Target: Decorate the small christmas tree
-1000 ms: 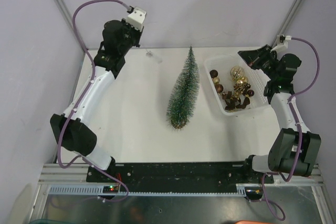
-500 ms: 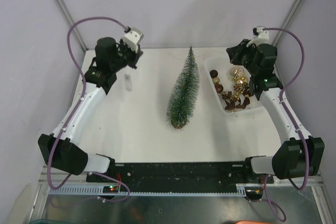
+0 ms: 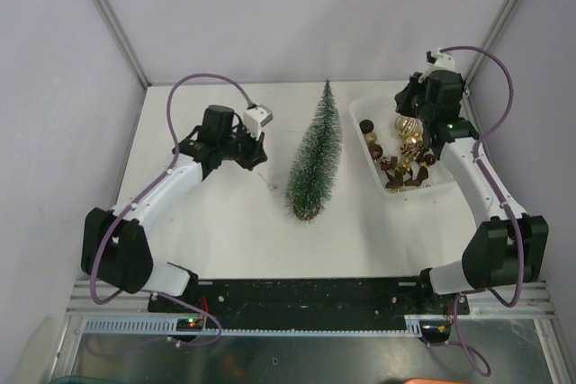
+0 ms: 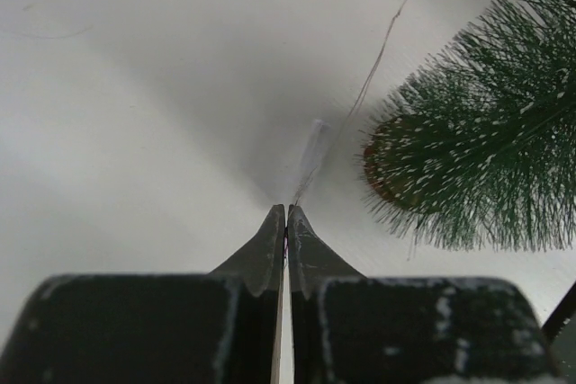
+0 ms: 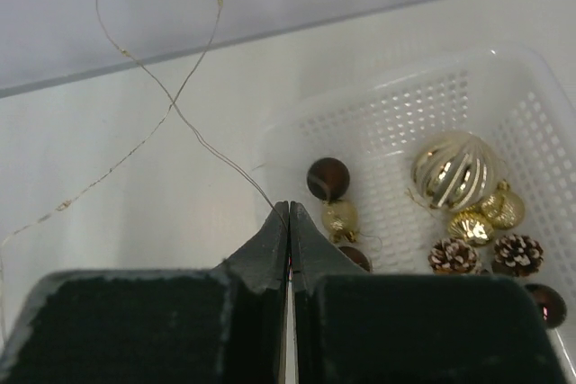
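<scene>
The small christmas tree [image 3: 315, 155] stands mid-table, a slim dark green cone with frosted bristles; its lower branches [image 4: 477, 159] fill the right of the left wrist view. My left gripper [image 3: 258, 156] [image 4: 286, 209] hovers just left of the tree, shut on a thin wire light string [image 4: 364, 92] that runs up and away past the tree. A small pale piece [image 4: 312, 146] dangles blurred beyond the tips. My right gripper [image 3: 410, 102] [image 5: 288, 206] is above the basket's far left corner, shut on the same kind of thin wire [image 5: 171, 105], which loops upward.
A white plastic basket [image 3: 373, 110] [image 5: 423, 96] at the right holds brown and gold baubles [image 5: 453, 171] and pine cones [image 5: 517, 254]. Grey walls close in the back and sides. The arm bases sit along the near edge.
The left arm has swung from the far left corner in to the tree's left side. The right arm has moved only a little, staying over the basket's far side.
</scene>
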Controlling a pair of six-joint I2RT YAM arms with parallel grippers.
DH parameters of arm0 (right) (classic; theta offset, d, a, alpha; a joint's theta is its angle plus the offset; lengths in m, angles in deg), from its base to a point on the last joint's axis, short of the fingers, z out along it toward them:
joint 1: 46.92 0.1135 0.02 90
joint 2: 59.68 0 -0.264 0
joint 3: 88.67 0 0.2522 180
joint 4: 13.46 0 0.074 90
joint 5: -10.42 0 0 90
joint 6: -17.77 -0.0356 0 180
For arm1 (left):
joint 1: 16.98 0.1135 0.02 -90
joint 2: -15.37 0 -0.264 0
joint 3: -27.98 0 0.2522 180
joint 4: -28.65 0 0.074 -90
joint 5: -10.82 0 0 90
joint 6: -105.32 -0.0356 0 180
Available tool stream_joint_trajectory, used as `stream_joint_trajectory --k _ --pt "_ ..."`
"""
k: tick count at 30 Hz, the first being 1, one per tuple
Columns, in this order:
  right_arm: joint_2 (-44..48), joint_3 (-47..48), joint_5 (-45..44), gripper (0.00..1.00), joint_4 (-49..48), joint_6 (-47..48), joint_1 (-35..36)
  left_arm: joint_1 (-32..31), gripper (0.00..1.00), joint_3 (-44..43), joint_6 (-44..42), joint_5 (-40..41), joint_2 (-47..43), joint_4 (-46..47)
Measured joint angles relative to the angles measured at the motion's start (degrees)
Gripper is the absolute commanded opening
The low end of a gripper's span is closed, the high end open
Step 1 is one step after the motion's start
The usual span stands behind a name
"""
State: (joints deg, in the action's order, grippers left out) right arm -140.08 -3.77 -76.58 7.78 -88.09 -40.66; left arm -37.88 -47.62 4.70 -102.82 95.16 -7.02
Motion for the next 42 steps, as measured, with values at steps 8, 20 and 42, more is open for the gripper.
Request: stream_joint_trajectory --k 8,20,42 --pt "-7.72 8.11 -6.62 0.0 6.03 1.25 0.63 -2.62 0.23 -1.66 2.23 -1.03 7.21 1.29" --pt "-12.13 10.91 -22.58 0.0 12.83 0.33 -0.22 -2.64 0.87 -4.57 1.53 0.57 6.58 2.1" --pt "36.81 -8.22 -46.69 0.0 33.66 -7.28 18.27 -2.71 0.88 -3.3 -8.66 -0.15 -27.41 -15.37"
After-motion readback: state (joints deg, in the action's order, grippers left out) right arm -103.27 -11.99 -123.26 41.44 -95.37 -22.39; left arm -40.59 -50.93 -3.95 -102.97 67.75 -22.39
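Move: The left hand's shut fingers hold a thin wire; the tree's foot lies roughly 15 cm to its right, about level fore and aft, some 14 cm below. The right hand also pinches thin wire: for it the tree's foot is about 25 cm left, 13 cm back and 26 cm down, and the middle of the ornament basket about 11 cm ahead, 7 cm right and 25 cm below. Left hand dips, opens wide off the wire, rises back; right, still pinching wire, draws back some 20 cm. ##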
